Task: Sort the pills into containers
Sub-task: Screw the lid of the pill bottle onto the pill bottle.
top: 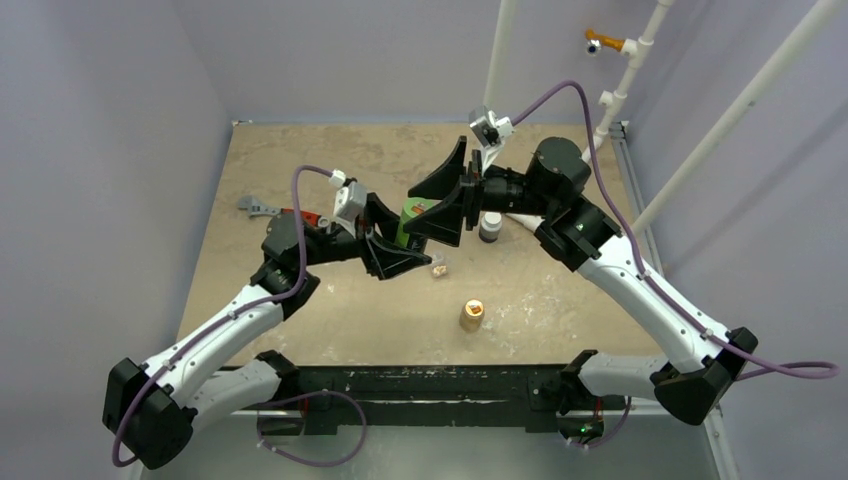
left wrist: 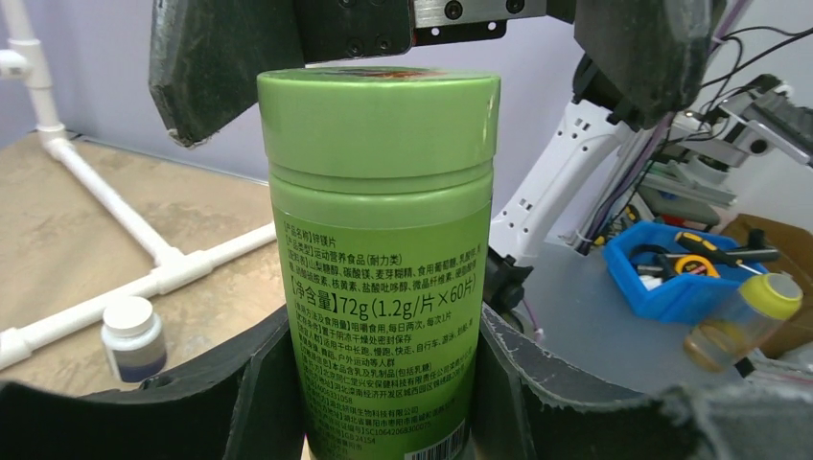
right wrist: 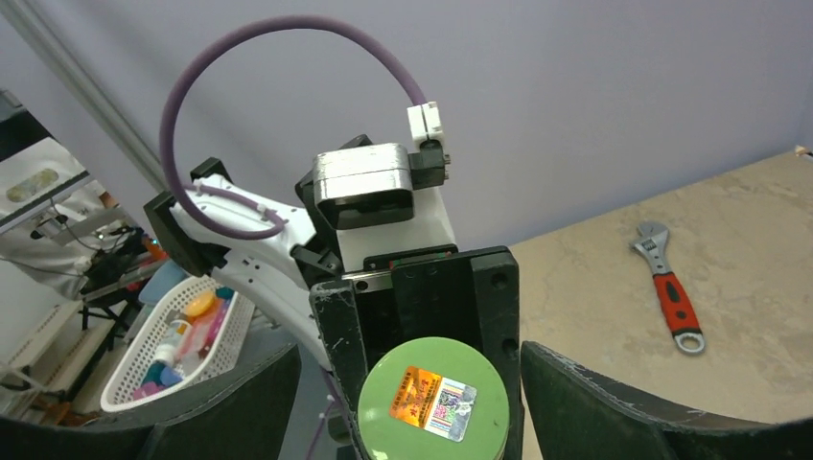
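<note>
My left gripper [left wrist: 383, 388] is shut on a green pill bottle [left wrist: 383, 240], held above the table with its green cap [right wrist: 433, 402] on. In the top view the bottle [top: 412, 214] sits between the two arms. My right gripper [top: 450, 197] is open and faces the bottle's top. Its fingers [right wrist: 594, 407] stand either side of the cap with a gap on each side. A small clear container [top: 438, 268] lies on the table just below the left gripper, with a pale pinkish tint in it. I cannot make out single pills.
A tan-orange bottle [top: 471, 315] stands near the front middle. A dark white-capped bottle [top: 490, 226] stands under the right wrist. A red-handled wrench [top: 262, 208] lies at the left. White pipes [top: 640, 50] rise at the back right.
</note>
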Motion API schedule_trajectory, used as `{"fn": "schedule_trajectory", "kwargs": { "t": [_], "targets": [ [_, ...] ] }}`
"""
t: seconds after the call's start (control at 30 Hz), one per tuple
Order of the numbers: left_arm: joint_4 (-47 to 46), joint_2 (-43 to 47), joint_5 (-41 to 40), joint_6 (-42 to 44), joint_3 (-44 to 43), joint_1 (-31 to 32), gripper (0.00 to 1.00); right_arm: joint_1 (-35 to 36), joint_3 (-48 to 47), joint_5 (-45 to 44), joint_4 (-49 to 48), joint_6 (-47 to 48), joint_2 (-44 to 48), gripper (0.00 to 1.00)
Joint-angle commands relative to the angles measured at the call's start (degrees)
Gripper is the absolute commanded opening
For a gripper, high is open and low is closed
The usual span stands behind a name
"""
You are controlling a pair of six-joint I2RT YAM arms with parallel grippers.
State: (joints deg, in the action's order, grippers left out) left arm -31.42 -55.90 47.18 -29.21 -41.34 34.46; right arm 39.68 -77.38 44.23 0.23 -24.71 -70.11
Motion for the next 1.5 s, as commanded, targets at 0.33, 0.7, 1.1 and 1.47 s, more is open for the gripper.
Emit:
{"fn": "schedule_trajectory", "kwargs": {
  "t": [0.33, 0.7, 1.1, 1.47],
  "targets": [
    [-12.5, -2.8, 4.3, -7.9, -1.4, -1.1, 0.00, -0.2, 0.4, 2.9, -2.9, -1.9, 0.5, 0.70],
    [-7.9, -2.9, 1.3, -5.6, -2.8, -1.0, 0.00, -0.2, -1.2, -2.6, 2.4, -1.2, -0.2, 0.27],
    [18.5, 1.6, -22.5, 11.7, -8.2, -0.1, 0.00, 1.3, -7.3, -26.0, 19.3, -0.3, -1.7, 0.07],
    [23.8, 0.4, -46.8, 25.4, -11.6, 10.2, 0.00, 9.8, -15.9, -46.2, 30.0, -5.3, -8.7, 0.02]
  ]
}}
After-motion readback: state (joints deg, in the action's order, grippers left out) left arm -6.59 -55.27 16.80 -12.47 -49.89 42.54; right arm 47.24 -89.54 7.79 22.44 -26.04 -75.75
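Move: Between the right hand's open fingers, about 1 cm back of its hand point, sits the green lid; from the left hand, which still grips the bottle below, the lid is some 6 cm straight up. From the right hand the white-capped bottle stands roughly 17 cm ahead and 14 cm right, the clear pill cup about 10 cm ahead and 4 right, the tan bottle level and 10 right, all nearly 40 cm below. Closing on the lid while almost in place, the right fingers pinch its sides; then the right hand swings about 6 cm forward and a little down, turning some 30 degrees clockwise. The left keeps its grip on the bottle and travels forward alongside, about 5 cm, turning roughly 25 degrees counter-clockwise against it. ##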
